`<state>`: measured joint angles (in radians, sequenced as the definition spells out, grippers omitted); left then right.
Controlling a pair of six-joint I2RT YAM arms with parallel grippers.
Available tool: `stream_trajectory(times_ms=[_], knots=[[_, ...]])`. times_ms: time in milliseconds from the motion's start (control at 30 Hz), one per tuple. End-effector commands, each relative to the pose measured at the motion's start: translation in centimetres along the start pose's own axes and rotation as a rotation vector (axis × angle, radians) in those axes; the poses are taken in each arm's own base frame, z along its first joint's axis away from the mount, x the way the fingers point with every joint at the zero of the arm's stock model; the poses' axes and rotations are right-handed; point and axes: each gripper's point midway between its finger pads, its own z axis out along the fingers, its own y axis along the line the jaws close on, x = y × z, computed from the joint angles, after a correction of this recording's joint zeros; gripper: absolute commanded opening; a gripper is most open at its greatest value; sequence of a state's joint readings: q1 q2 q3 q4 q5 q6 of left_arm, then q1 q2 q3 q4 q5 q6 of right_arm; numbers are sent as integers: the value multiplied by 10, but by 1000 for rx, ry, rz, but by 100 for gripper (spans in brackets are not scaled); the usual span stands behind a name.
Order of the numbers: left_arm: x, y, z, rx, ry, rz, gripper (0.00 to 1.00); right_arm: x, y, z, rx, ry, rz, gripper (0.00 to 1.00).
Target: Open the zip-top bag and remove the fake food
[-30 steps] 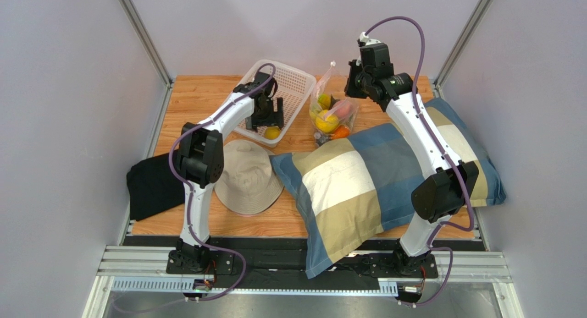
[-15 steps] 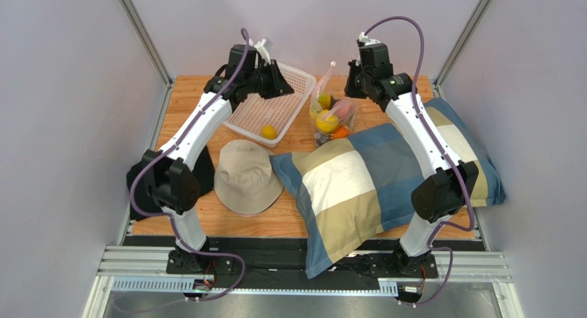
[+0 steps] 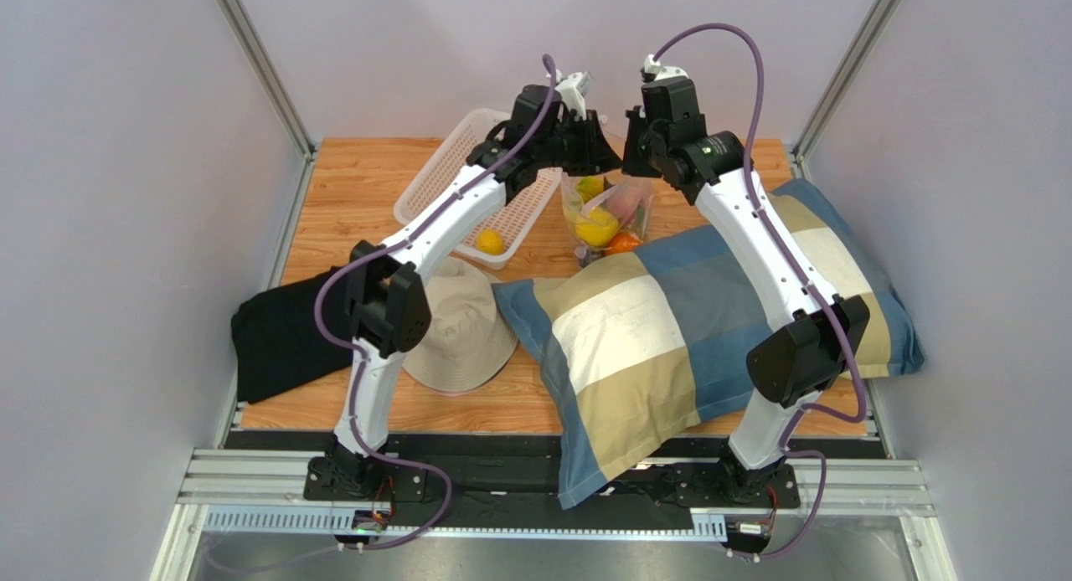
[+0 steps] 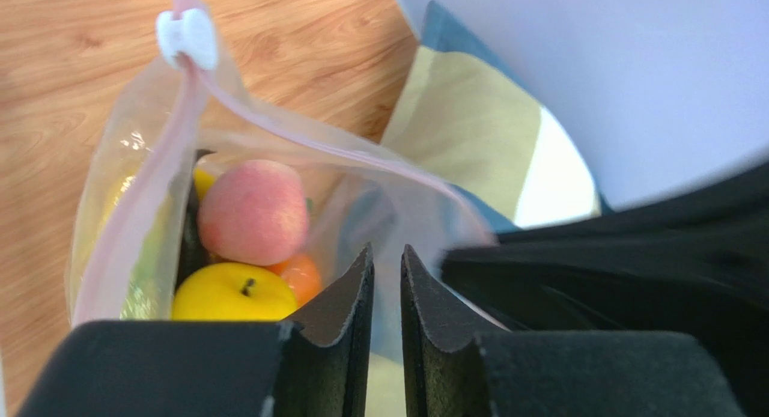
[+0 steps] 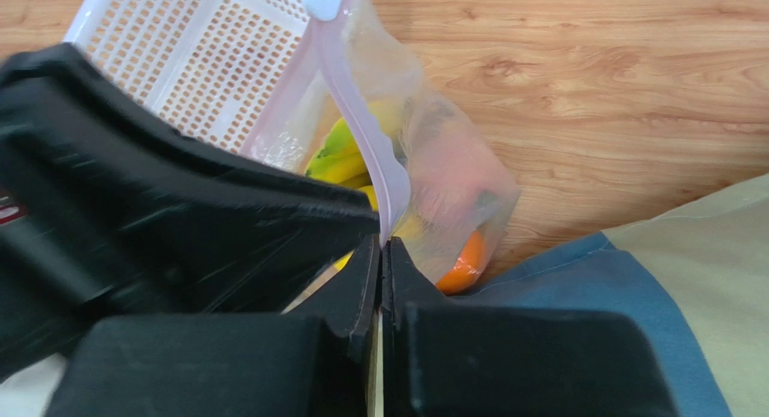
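Note:
The clear zip-top bag [image 3: 607, 214] stands upright on the table, its mouth open. In the left wrist view the bag [image 4: 135, 210] shows a pink fruit [image 4: 254, 211], a yellow fruit [image 4: 233, 295] and an orange [image 4: 302, 275] inside. The right wrist view shows the banana bunch [image 5: 338, 151] and the orange [image 5: 465, 264] through the plastic. My right gripper [image 5: 381, 246] is shut on the bag's pink zip strip [image 5: 361, 138] and holds it up. My left gripper [image 4: 386, 255] hovers over the bag's mouth, jaws almost together, nothing between them. One yellow fruit [image 3: 490, 242] lies in the basket.
A white mesh basket [image 3: 441, 167] sits left of the bag. A checked pillow [image 3: 680, 317] lies right of and in front of the bag. A beige hat [image 3: 459, 336] and a black cloth [image 3: 277, 336] lie at the front left.
My left arm has lifted out of the basket, leaving a yellow fruit there, and swung right to above the bag. The right gripper keeps its hold on the bag.

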<state>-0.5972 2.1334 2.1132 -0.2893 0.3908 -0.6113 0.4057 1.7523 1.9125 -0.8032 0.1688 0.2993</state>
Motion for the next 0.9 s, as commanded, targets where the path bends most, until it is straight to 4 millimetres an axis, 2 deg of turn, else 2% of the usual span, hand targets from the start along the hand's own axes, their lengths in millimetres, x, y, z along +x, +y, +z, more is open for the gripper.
stream_trajectory(times_ms=[0, 33, 133, 200, 300, 400, 500, 600, 767, 867], knots=[[7, 11, 15, -61, 37, 54, 22, -51, 5, -27, -10, -167, -3, 0], [14, 13, 18, -73, 50, 61, 28, -53, 6, -23, -7, -174, -6, 0], [32, 39, 22, -157, 88, 95, 38, -57, 8, -18, -9, -182, -15, 0], [39, 53, 22, -200, 110, 156, 40, -59, 10, -17, -13, -183, -13, 0], [48, 63, 22, -214, 156, 221, 46, -55, 15, -14, -38, -171, -5, 0], [56, 70, 17, -244, 209, 239, 49, -47, 17, -8, -48, -143, 4, 0], [66, 68, 9, -224, 250, 253, 64, -37, 18, -2, -53, -106, -1, 0], [81, 69, 2, -209, 305, 259, 71, -28, 18, 2, -61, -83, -8, 0], [99, 74, -2, -203, 382, 257, 75, -17, 17, 6, -69, -63, -16, 0], [104, 76, -5, -206, 411, 257, 82, -14, 17, 8, -69, -53, -13, 0]])
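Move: The left gripper hangs over the open mouth of the zip-top bag. The yellow apple in the bag lies about 24 cm below it, some 3 cm ahead and 1 cm left; the peach is about 4 cm beyond that apple and 5 cm to its right, the orange 5 cm right of it. The rim the right gripper pinches is just 3 cm to the left hand's right. From the right hand, the apple is 5 cm ahead, 3 cm left and 24 cm down. Bring the left gripper down about 13 cm into the bag's mouth, nudging slightly forward first and then easing a little left and back, towards the yellow food. Tip its fingers some 25 degrees steeper and spread them wide from nearly closed on the way. Keep the right gripper shut on the rim, lifting it about 2 cm, then letting it sink back with a slight forward-left drift. ##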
